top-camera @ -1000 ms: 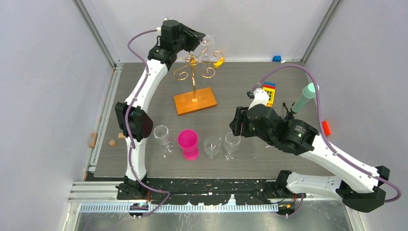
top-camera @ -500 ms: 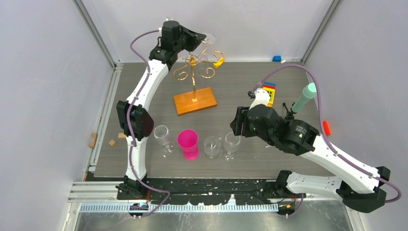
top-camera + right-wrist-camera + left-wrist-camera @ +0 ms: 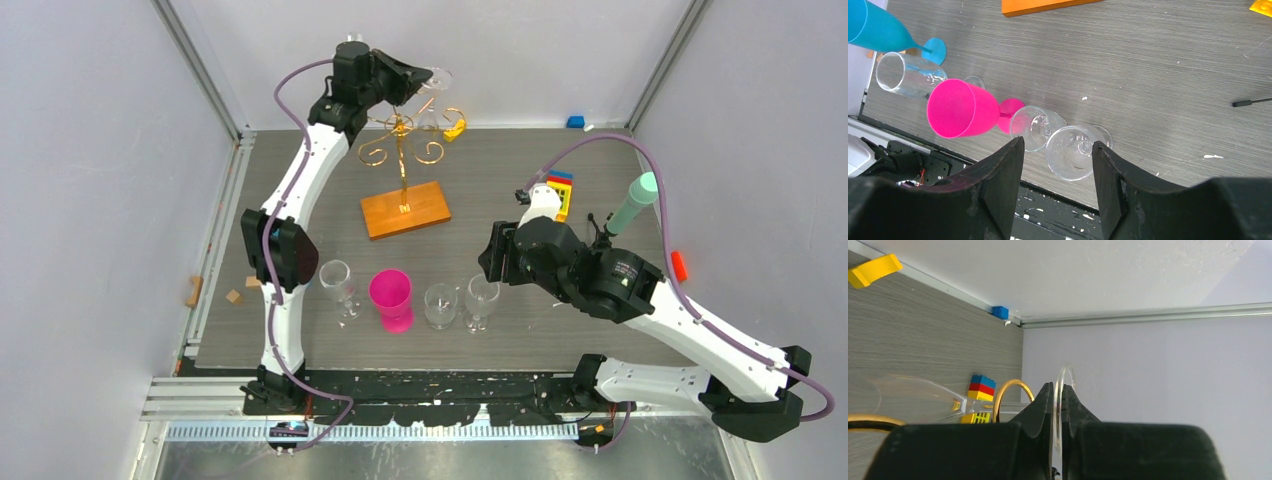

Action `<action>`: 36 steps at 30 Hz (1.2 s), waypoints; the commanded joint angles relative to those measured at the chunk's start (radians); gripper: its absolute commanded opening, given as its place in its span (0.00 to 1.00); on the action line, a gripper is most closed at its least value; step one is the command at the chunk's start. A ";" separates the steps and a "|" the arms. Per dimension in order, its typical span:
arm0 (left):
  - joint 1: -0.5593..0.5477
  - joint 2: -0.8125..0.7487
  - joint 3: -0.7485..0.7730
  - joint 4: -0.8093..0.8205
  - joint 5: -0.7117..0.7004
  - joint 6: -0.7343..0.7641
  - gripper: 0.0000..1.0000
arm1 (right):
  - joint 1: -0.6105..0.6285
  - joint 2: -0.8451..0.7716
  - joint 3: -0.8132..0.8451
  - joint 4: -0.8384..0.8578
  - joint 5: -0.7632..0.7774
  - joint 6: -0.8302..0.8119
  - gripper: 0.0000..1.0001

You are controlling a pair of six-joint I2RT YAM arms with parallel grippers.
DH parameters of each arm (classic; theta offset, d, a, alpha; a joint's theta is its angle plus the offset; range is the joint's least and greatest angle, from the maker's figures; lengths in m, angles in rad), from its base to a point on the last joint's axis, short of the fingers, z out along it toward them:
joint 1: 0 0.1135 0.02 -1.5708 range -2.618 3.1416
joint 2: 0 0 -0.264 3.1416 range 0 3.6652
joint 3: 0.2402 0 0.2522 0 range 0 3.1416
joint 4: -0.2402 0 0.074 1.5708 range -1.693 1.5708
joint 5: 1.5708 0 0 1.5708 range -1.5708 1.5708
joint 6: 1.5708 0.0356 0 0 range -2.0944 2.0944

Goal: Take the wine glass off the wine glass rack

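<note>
The wine glass rack [image 3: 403, 140] is a gold wire tree on an orange-brown wooden base [image 3: 405, 210] at the back of the table. A clear wine glass [image 3: 430, 100] hangs upside down from one of its arms. My left gripper [image 3: 418, 82] is up at the top of the rack, shut on the thin round foot of the wine glass [image 3: 1064, 376]. In the left wrist view the foot stands edge-on between the left gripper [image 3: 1058, 388] fingers, with the bowl [image 3: 908, 397] and a gold loop of the rack [image 3: 1009, 385] to the left. My right gripper [image 3: 492, 262] [image 3: 1058, 142] is open and holds nothing, hovering over glasses near the front.
Near the front edge stand three clear glasses [image 3: 338, 282] [image 3: 440, 303] [image 3: 481, 297] and a pink cup [image 3: 391, 297]. A coloured block stack [image 3: 561, 190] and a teal cup [image 3: 634, 204] are at the right. A yellow piece [image 3: 456, 128] lies behind the rack.
My left gripper has closed on the foot of the hanging wine glass and shifted slightly at the rack top. The right arm has stayed put.
</note>
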 commanded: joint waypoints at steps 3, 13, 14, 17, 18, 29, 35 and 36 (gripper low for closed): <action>0.003 -0.120 -0.012 0.094 0.050 0.013 0.00 | -0.002 -0.013 0.005 0.037 0.022 0.019 0.57; 0.023 -0.203 -0.091 0.104 0.056 0.034 0.00 | -0.002 -0.002 0.010 0.037 0.016 0.022 0.57; 0.025 -0.210 -0.099 0.106 0.055 0.038 0.00 | -0.001 0.000 0.011 0.037 0.015 0.022 0.57; 0.037 -0.222 -0.105 0.091 0.036 0.061 0.00 | -0.002 0.004 0.013 0.036 0.013 0.020 0.57; 0.043 -0.223 -0.105 0.086 0.032 0.064 0.00 | -0.002 0.005 0.013 0.036 0.013 0.019 0.57; 0.115 -0.202 -0.113 0.193 0.027 0.066 0.00 | -0.002 0.009 0.010 0.038 0.024 0.012 0.57; 0.143 -0.178 -0.089 0.331 0.075 0.100 0.00 | -0.002 0.014 0.011 0.036 0.025 0.005 0.58; 0.151 -0.181 -0.093 0.350 0.080 0.106 0.00 | -0.002 0.013 0.011 0.037 0.023 0.004 0.58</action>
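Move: The left fingers already pinch the foot of the upside-down wine glass; its middle hangs about 9 cm below them and 2 cm to the right, some 1 cm ahead. The rack's post stands roughly 10 cm back and 7 cm left, its middle 22 cm down. The yellow block lies some 10 cm ahead, 6 cm right and 37 cm below. From the right hand the glass is about 38 cm ahead, 9 cm left and 2 cm above. Still pinching the glass's foot, the left hand rises about 5 cm, drawing back, then swings some 6 cm left. ##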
